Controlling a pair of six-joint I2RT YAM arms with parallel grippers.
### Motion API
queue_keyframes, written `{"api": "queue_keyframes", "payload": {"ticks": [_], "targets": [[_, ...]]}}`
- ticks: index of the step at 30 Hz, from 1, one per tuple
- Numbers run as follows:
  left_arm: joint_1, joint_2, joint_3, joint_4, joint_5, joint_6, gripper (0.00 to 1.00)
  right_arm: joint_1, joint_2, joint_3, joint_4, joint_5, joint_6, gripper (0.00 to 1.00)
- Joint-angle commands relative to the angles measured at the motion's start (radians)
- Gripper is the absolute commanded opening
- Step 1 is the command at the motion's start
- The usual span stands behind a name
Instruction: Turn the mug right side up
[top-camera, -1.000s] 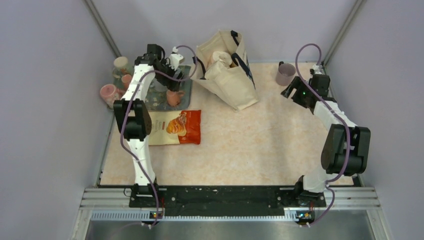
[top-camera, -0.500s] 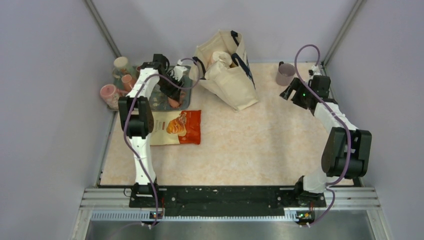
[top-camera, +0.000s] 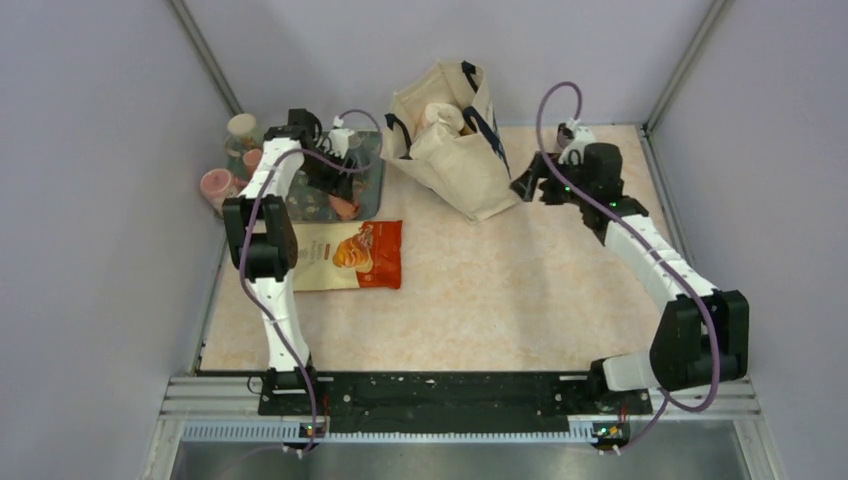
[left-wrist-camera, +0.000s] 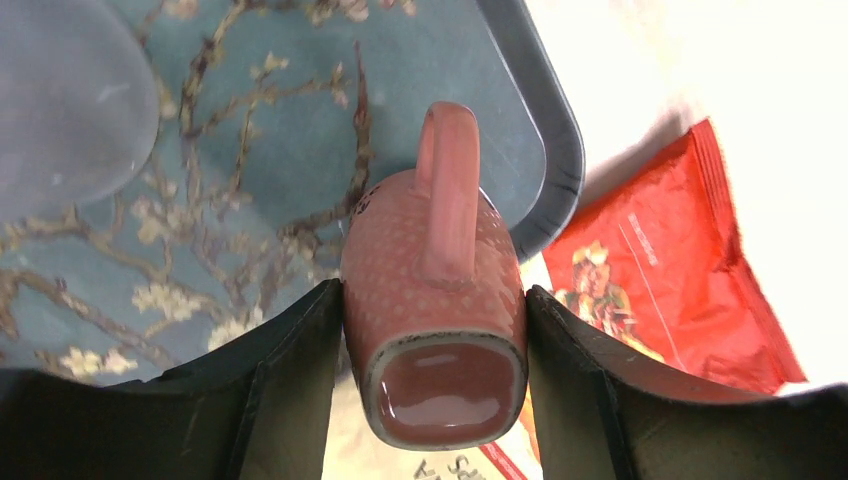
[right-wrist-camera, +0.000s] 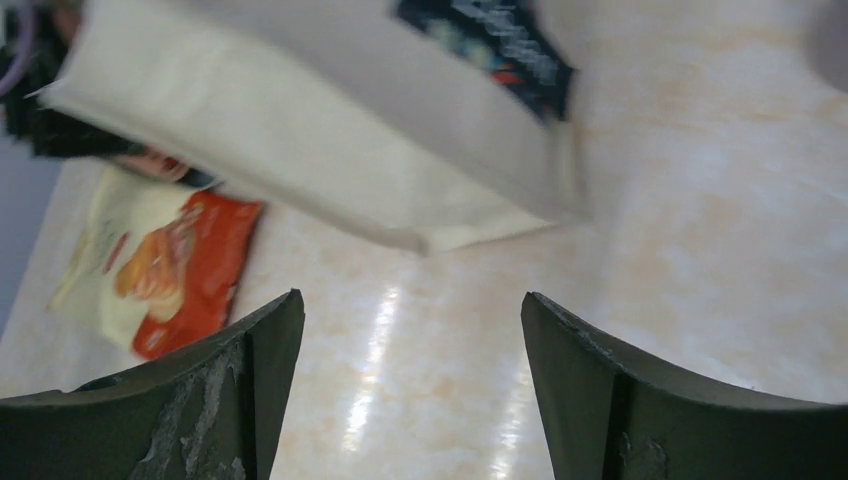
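Observation:
A salmon-pink dotted mug (left-wrist-camera: 435, 290) is clamped between my left gripper's (left-wrist-camera: 432, 385) fingers. It lies tilted, its glazed base toward the wrist camera and its handle (left-wrist-camera: 447, 190) on top. It hangs over the near right corner of a blue blossom-patterned tray (left-wrist-camera: 300, 100). In the top view the mug (top-camera: 345, 206) shows just below the left gripper (top-camera: 338, 192) at the tray (top-camera: 368, 165). My right gripper (top-camera: 528, 186) is open and empty above the bare table, just right of the tote bag; its fingers (right-wrist-camera: 250, 390) stand wide apart.
A cream tote bag (top-camera: 455, 140) stands at the back centre, also in the right wrist view (right-wrist-camera: 300, 110). A red and cream snack packet (top-camera: 350, 255) lies in front of the tray. Three cups (top-camera: 215, 185) stand left of the tray. A grey dish (left-wrist-camera: 70, 100) sits on the tray.
My right arm has swung left from the back right corner toward the tote bag, and now covers the purple mug there. My left gripper has shifted slightly over the tray and closed on the pink mug.

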Motion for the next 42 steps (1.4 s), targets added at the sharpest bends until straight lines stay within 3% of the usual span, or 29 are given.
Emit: {"api": "queue_keyframes", "payload": {"ticks": [1, 6, 13, 18, 22, 30, 36, 40, 42], "targets": [[0.078, -0.150, -0.052, 0.007, 0.173, -0.130, 0.00, 0.200, -0.077, -0.022, 0.162, -0.063, -0.078, 0.79], [0.109, -0.218, -0.122, 0.032, 0.273, -0.237, 0.00, 0.441, -0.031, -0.027, 0.314, -0.072, -0.077, 0.79], [0.122, -0.318, -0.259, 0.121, 0.411, -0.393, 0.00, 0.648, 0.200, -0.009, 0.659, -0.061, 0.180, 0.80], [0.126, -0.387, -0.337, 0.170, 0.474, -0.484, 0.00, 0.681, 0.435, -0.001, 1.064, -0.035, 0.500, 0.81], [0.126, -0.430, -0.381, 0.174, 0.516, -0.523, 0.00, 0.688, 0.572, 0.075, 1.132, 0.027, 0.553, 0.81], [0.126, -0.470, -0.441, 0.183, 0.600, -0.549, 0.00, 0.694, 0.751, 0.179, 1.361, -0.027, 0.633, 0.76], [0.126, -0.478, -0.456, 0.204, 0.666, -0.574, 0.00, 0.700, 0.823, 0.282, 1.387, -0.074, 0.672, 0.66], [0.126, -0.488, -0.490, 0.253, 0.729, -0.627, 0.00, 0.707, 0.858, 0.343, 1.464, -0.099, 0.720, 0.52], [0.125, -0.489, -0.504, 0.270, 0.737, -0.634, 0.00, 0.712, 0.857, 0.358, 1.489, -0.103, 0.718, 0.38]]}}
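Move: Pinched by its base in the left fingers, the upside-down pink mug hangs about 3 cm below that hand and 1 cm ahead and right, just over the tray; the handover spot is some 10 cm back, 6 cm right and 11 cm up from the hand. The croissant bag lies 14 cm back and 1 cm left. From the right hand, the pink mug is about 43 cm left, 6 cm ahead and 13 cm lower; the tote bag stands 17 cm left and 12 cm ahead. Lifting the pink mug about 11 cm while drawing it back and then right, the left arm keeps its grip and rolls some 45 degrees, swinging the mouth from downward towards the right gripper. The right hand sweeps about 38 cm left past the tote bag's near side, bowing back then forward, dipping and rising again, rolling and turning counter-clockwise, then partly closes its fingers at the mug's rim. ##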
